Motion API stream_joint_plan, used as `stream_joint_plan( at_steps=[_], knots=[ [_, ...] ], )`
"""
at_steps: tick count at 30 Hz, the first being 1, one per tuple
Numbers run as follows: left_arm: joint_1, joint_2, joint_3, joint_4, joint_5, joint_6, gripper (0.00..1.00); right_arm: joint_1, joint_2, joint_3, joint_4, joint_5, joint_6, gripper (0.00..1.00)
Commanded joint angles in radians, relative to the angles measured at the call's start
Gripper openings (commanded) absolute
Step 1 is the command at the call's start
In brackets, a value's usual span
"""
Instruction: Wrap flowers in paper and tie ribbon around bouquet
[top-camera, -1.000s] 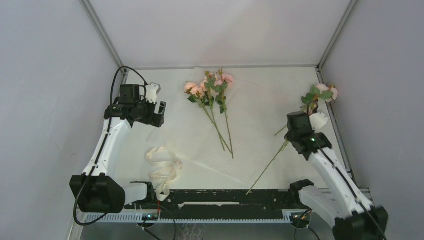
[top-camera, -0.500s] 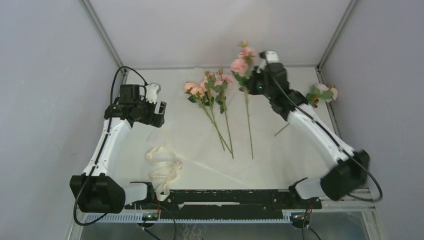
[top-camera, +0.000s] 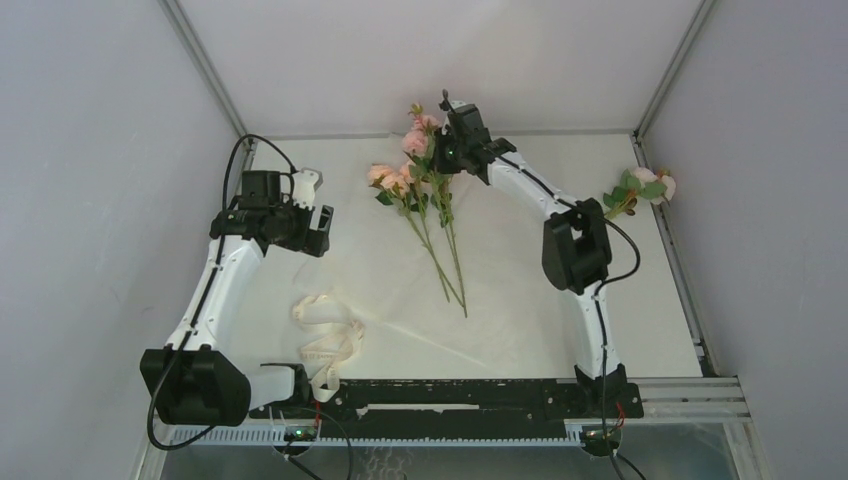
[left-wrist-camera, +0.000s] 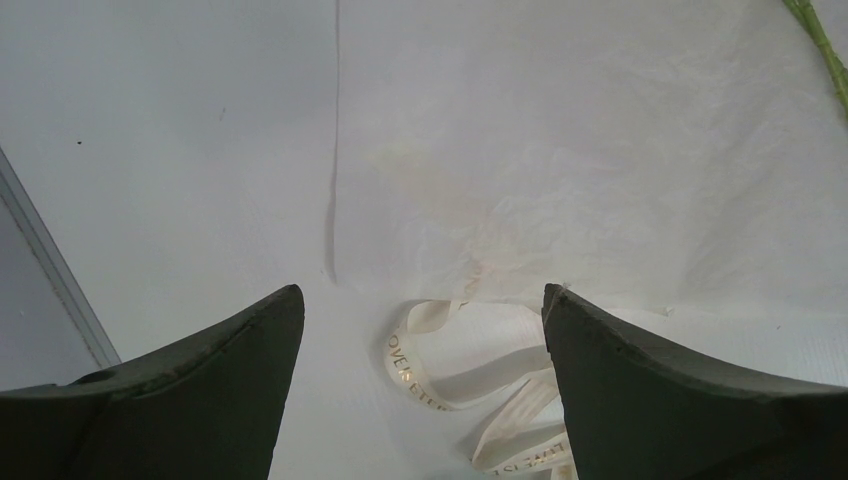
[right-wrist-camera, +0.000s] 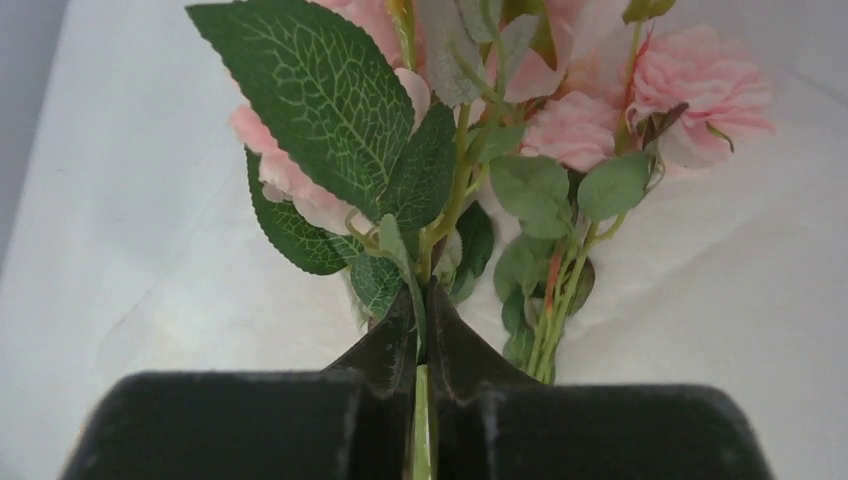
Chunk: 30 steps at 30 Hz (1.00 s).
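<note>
My right gripper is shut on the green stem of one pink flower, held at the far middle of the table just above the other flowers. Those lie on the off-white paper with their stems pointing toward me. One more flower lies by the right wall. The cream ribbon sits looped off the paper's near left corner. My left gripper hangs open above it, holding nothing.
Grey walls close the table in on three sides. A black rail runs along the near edge between the arm bases. The paper's left edge shows as a straight fold line on the white table.
My right arm has swung from the right side of the table to the far middle, carrying one flower by its stem over the bunch on the paper. The left arm has not moved.
</note>
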Motion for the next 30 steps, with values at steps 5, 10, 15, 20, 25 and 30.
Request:
stream_joint_plan(
  at_steps=[5, 10, 15, 20, 25, 30],
  knots=[
    [-0.005, -0.001, -0.019, 0.026, 0.010, 0.016, 0.93, -0.021, 0.180, 0.315, -0.238, 0.063, 0.056, 0.61],
    [-0.005, 0.007, -0.015, 0.024, 0.009, 0.016, 0.93, -0.096, -0.100, 0.046, -0.182, 0.212, 0.067, 0.86],
    [-0.005, 0.004, -0.016, 0.025, 0.008, 0.016, 0.93, -0.327, -0.376, -0.338, -0.184, 0.330, 0.092, 0.87],
    [-0.004, 0.012, -0.015, 0.027, 0.008, 0.015, 0.93, -0.637, -0.464, -0.543, -0.169, 0.213, 0.135, 0.98],
    [-0.004, 0.023, -0.015, 0.027, 0.003, 0.016, 0.93, -0.741, -0.338, -0.484, -0.198, 0.142, 0.100, 1.00],
    [-0.005, 0.027, -0.016, 0.027, -0.006, 0.016, 0.93, -0.759, -0.165, -0.334, -0.266, 0.141, 0.101, 0.93]
  ],
)
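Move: The right hand holds a flower just above the blooms of the bouquet laid on the paper, whose heads centre about 2 cm ahead, 5 cm to the left and 12 cm below. The last loose flower lies some 41 cm to the right, 8 cm back and 13 cm down. From the left hand, the bouquet heads lie about 23 cm ahead, 25 cm right and 14 cm below. The right hand sinks about 5 cm and eases slightly forward while its fingers open wide, letting go of the held flower over the other blooms, then draws off in a fast sweep of over 40 cm to the right and some 10 cm back, rising a little on the way. The wrist turns about 55 degrees clockwise and tips farther down as the open hand sinks again over the last loose flower, ending above its stem just below the leaves with the fingers still apart and not yet closing on it. ##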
